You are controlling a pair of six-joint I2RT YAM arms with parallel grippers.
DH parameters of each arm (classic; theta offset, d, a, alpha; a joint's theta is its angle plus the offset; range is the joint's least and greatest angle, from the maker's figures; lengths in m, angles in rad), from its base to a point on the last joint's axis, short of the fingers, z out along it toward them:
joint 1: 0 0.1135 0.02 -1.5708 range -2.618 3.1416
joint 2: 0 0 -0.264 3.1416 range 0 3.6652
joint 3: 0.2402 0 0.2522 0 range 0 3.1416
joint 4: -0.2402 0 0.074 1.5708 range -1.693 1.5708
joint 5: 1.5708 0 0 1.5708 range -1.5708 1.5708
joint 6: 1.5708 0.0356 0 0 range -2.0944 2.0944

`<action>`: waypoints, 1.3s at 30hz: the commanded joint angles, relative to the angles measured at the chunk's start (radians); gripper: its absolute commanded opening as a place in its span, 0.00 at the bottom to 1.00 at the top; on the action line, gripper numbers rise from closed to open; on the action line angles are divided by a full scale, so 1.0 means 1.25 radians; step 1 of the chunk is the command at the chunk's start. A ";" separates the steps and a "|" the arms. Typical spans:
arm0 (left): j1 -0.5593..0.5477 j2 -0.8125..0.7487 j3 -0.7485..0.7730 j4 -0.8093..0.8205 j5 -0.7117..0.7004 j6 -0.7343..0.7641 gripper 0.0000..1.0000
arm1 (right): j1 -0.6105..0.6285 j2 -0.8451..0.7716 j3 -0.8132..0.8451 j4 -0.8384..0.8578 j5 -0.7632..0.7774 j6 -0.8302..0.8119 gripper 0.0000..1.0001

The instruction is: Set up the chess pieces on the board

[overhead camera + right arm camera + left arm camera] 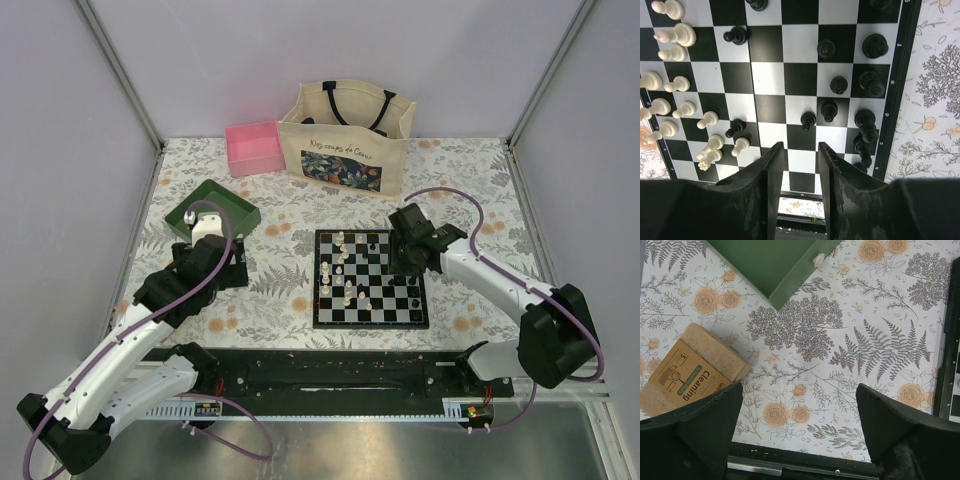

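Note:
The board [371, 322] lies in the middle of the table. Cream-white chess pieces [340, 270] stand along its left side and black ones [400, 282] on its right. My right gripper [403, 262] hovers over the board's right part. In the right wrist view the board [802, 77] fills the frame, with white pieces [677, 35] at left and black pieces [875, 46] at right. The right gripper [800, 147] is open a narrow way with nothing between its fingers; a black pawn [808, 120] stands just beyond the tips. My left gripper [207, 228] [799, 390] is wide open above the cloth.
A green tray [237, 205] [790, 287] sits just beyond the left gripper, a small white round thing [818, 260] on its wall. A packet of cleaning sponges [687, 372] lies left of it. A pink box [255, 148] and a tote bag [345, 135] stand at the back.

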 commanded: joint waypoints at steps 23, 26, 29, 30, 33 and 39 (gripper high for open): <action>0.004 -0.022 0.017 0.032 -0.007 0.008 0.99 | -0.012 0.362 0.369 -0.001 0.014 -0.114 0.41; 0.004 -0.018 0.018 0.034 -0.004 0.008 0.99 | -0.018 0.378 0.370 -0.001 0.011 -0.111 0.40; 0.004 -0.004 0.022 0.034 0.005 0.012 0.99 | -0.023 0.392 0.367 0.000 0.007 -0.111 0.40; 0.004 -0.001 0.022 0.032 0.008 0.014 0.99 | -0.024 0.394 0.366 -0.001 0.010 -0.112 0.40; 0.004 -0.001 0.022 0.034 0.010 0.014 0.99 | -0.029 0.400 0.359 0.013 0.006 -0.114 0.40; 0.004 -0.012 0.019 0.034 0.002 0.013 0.99 | -0.033 0.415 0.373 0.023 0.004 -0.120 0.40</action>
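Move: The right hand hangs part-open over the board; the loose black pawn it goes for stands about 11 cm ahead, 4 cm left and 5 cm below. A second black pawn is some 7 cm ahead and 7 left, a white pawn 13 ahead and 8 left, a placed black pawn 7 ahead and 3 right. From the left hand the aimed-at pawn lies about 7 cm ahead and 42 right. The right hand sweeps 10 cm forward and 4 left towards the black pawn, then sinks 3 cm, staying part-open. ##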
